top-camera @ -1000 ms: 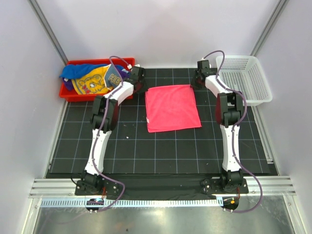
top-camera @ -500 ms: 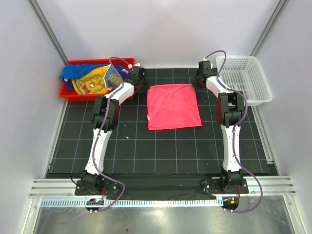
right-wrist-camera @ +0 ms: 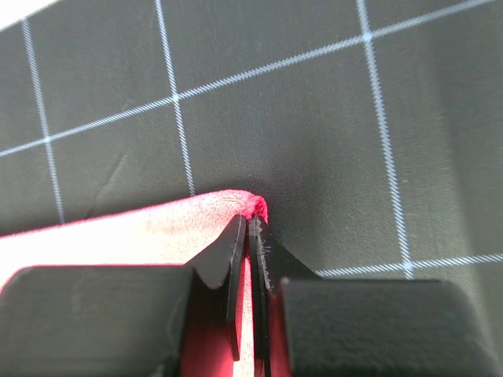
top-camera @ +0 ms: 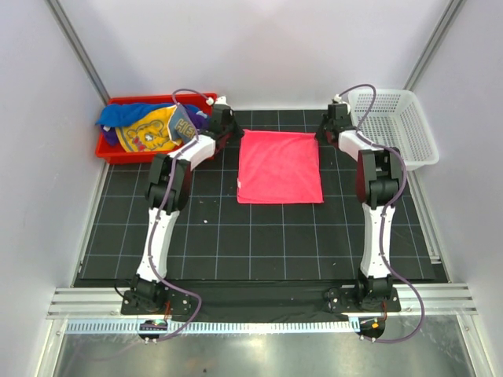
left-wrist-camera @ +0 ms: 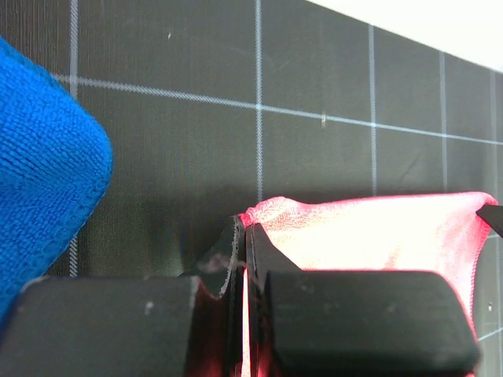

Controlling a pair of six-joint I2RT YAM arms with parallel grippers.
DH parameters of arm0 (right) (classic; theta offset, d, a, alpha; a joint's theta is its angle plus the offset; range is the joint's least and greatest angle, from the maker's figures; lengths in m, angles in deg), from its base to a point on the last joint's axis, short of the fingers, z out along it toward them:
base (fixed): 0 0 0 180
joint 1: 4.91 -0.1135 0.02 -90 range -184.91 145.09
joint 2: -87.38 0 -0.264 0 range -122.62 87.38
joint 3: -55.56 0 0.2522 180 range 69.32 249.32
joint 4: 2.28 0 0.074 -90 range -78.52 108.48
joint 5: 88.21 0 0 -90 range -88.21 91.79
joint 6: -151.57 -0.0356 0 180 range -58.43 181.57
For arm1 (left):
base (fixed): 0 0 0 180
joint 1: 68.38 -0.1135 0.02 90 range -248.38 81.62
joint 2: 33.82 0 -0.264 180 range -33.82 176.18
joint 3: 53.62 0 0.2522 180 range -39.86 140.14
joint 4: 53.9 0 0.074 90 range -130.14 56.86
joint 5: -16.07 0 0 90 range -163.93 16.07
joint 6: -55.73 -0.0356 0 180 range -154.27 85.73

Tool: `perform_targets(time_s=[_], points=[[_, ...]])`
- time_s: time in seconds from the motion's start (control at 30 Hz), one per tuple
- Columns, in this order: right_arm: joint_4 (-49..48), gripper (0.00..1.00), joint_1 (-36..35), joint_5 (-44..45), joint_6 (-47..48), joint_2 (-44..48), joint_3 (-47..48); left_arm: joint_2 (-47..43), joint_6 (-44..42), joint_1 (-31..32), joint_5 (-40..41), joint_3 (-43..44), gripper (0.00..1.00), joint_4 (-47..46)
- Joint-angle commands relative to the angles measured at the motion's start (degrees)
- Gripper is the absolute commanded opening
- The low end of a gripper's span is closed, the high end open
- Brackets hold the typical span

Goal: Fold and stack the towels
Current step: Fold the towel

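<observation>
A hot pink towel [top-camera: 279, 166] lies flat on the black gridded mat [top-camera: 259, 236], between the two arms. My left gripper [top-camera: 240, 134] is shut on its far left corner. In the left wrist view that gripper [left-wrist-camera: 247, 226] pinches the pink towel [left-wrist-camera: 369, 236] at the corner, raised slightly off the mat. My right gripper [top-camera: 321, 133] is shut on the far right corner. The right wrist view shows the right gripper [right-wrist-camera: 250, 221] closed on the towel [right-wrist-camera: 134, 232]. More towels, bright blue [top-camera: 126, 113] and yellow [top-camera: 149, 133], are heaped in the red bin [top-camera: 157, 100].
The red bin stands at the back left beside my left wrist, and a bright blue towel [left-wrist-camera: 39, 165] hangs over its side close to the left fingers. A white mesh basket [top-camera: 409, 129] stands at the back right beside the right arm.
Both grippers have closed on the pink towel's far corners. The towel has shifted a little toward the back, and the right wrist has moved slightly right.
</observation>
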Motion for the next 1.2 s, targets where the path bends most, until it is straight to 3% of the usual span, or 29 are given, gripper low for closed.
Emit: perform_targets(time_s=[0.0,0.37,1.17], points=[[-8.61,0.1,0.75,0.48,-0.09,7.43,-2.13,-6.14,-1.73,-0.54,0.66,-1.81,0.0,-6.87],[-14.52,0.09,1.02,-2.6,-2.11,14.02,-11.09,-11.94,-1.11,-1.24,-3.47,-7.87,0.0,-9.51],[-21.73,0.06,0.84,-3.65,-9.58,32.48,-40.8,-29.08,3.72,0.42,-8.57,-36.61,0.0,-15.14]])
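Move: I already hold the towel's two far corners, about 22 cm apart. From my left hand the towel's near left corner, where this fold heads, lies some 24 cm back, 1 cm left and 4 cm below; its near right corner is about 24 cm back, 0 cm sideways and 2 cm below my right hand. The red box's middle is about 25 cm left and 1 cm ahead of my left hand; the white basket's is some 22 cm right and 2 cm ahead of my right. With both grippers still shut on the far corners, I first lift them together, about 5 cm on the left and 7 cm on the right, then sweep both back over the towel towards its near edge, some 10 cm, sinking a little at first. My right fingertips tilt up about 10 degrees as I raise that corner, and both wrists roll slightly. ##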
